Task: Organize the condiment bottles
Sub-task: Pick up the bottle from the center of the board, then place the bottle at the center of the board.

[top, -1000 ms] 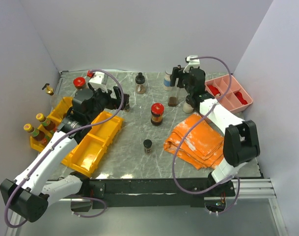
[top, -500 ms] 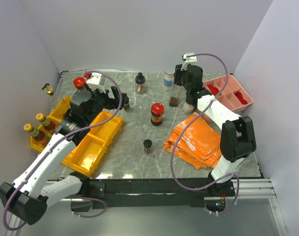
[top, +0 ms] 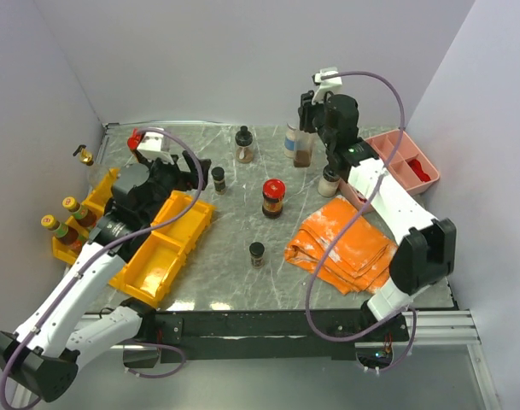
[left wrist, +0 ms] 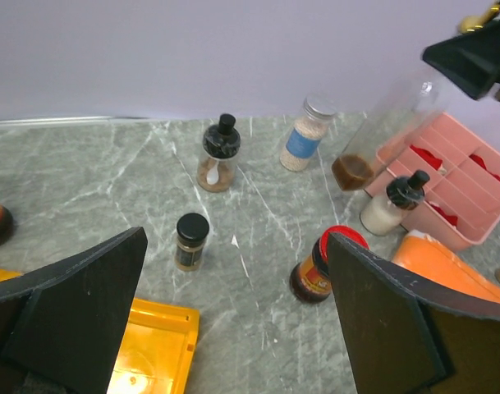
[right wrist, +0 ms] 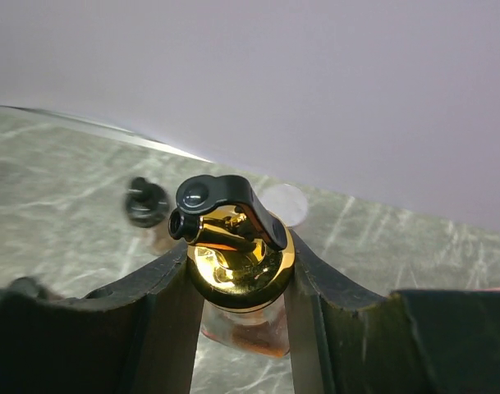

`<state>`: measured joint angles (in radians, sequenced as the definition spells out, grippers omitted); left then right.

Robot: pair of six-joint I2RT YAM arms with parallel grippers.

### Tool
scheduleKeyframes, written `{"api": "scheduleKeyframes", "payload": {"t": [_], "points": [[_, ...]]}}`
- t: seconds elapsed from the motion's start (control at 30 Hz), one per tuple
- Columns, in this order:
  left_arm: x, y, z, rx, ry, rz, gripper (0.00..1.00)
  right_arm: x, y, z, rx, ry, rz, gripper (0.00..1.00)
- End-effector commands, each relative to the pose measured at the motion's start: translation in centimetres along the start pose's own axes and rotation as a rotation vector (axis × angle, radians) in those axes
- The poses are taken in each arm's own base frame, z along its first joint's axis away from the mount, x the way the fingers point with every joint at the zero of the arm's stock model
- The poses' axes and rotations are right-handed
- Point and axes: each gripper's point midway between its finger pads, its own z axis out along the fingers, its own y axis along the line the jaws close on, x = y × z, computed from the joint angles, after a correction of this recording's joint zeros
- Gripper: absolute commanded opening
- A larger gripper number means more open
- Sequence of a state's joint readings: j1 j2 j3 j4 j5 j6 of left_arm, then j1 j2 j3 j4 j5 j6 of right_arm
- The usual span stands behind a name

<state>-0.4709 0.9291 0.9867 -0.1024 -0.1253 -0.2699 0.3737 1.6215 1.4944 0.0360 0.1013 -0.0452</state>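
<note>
My right gripper [top: 312, 128] is shut on the gold, black-levered spout top [right wrist: 233, 246] of a tall clear bottle [top: 303, 155] with brown liquid at its bottom. It holds that bottle near the back wall, beside a white-lidded, blue-labelled jar [left wrist: 305, 134]. My left gripper [top: 189, 171] hangs open over the left middle, nothing between its fingers [left wrist: 77, 312]. On the table stand a red-capped jar [top: 273, 197], a black-topped jar [top: 243, 145], two small black-capped jars [top: 218, 178] [top: 256, 253] and a white bottle with a black top [top: 330, 181].
Yellow bins [top: 161, 248] lie at the left; two yellow-topped bottles [top: 61, 218] stand in one. Another gold-spout bottle [top: 86, 155] and a red-capped jar [top: 138, 139] are at the back left. A pink divided tray [top: 405, 162] and orange cloths [top: 341, 243] occupy the right.
My right gripper has closed on the gold-spout bottle and carried it up and toward the back wall. The left arm drifted slightly left, still open.
</note>
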Motion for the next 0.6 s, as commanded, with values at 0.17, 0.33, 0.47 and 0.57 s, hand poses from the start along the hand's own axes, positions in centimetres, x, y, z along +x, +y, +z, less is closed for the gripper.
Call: {"api": "scheduleKeyframes", "payload": {"t": [0.17,0.33,0.47,0.57], "points": [[-4.0,2.0,-2.4,-0.105,-0.183,-0.001,0.97,-13.0,8.1,-10.3,-0.270,-0.316,0.108,0.00],[-4.6,2.6,-3.4,-0.133,-0.214,0.002,0.96,-11.3,13.4,-13.5,-0.430,-0.282,0.182,0.00],[-5.1,2.9,-3.7,-0.151,-0.245,-0.007,0.96,-10.0,17.3,-15.5,-0.530,-0.275,0.184,0.00],[-5.1,3.2,-3.6,-0.167,-0.245,-0.008,0.96,-8.3,20.2,-16.2,-0.594,-0.243,0.165,0.00]]}}
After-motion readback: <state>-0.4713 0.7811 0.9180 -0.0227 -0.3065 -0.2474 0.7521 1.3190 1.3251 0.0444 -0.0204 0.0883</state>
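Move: The right hand already has the gold-pump bottle clear of the table. The open middle of the board lies about 18 cm back and 18 cm left of that hand, its surface some 34 cm below. The red-lidded jar stands about 10 cm back and 9 cm left, 28 cm down; the near spice jar 27 cm back and 14 cm left, 30 cm down. For the empty left hand, the same open spot is level ahead-wise, about 11 cm right, 34 cm below. Back and to the left in one quick arc, the right hand carries the gold-pump bottle by its neck towards the open middle of the board, some 22 cm across. It rises about 9 cm, then starts sinking, swinging counter-clockwise nearly 30 degrees with a slight roll, fingers still closed. Meanwhile the open left hand clears off left and up, its fingers tipping upward. ##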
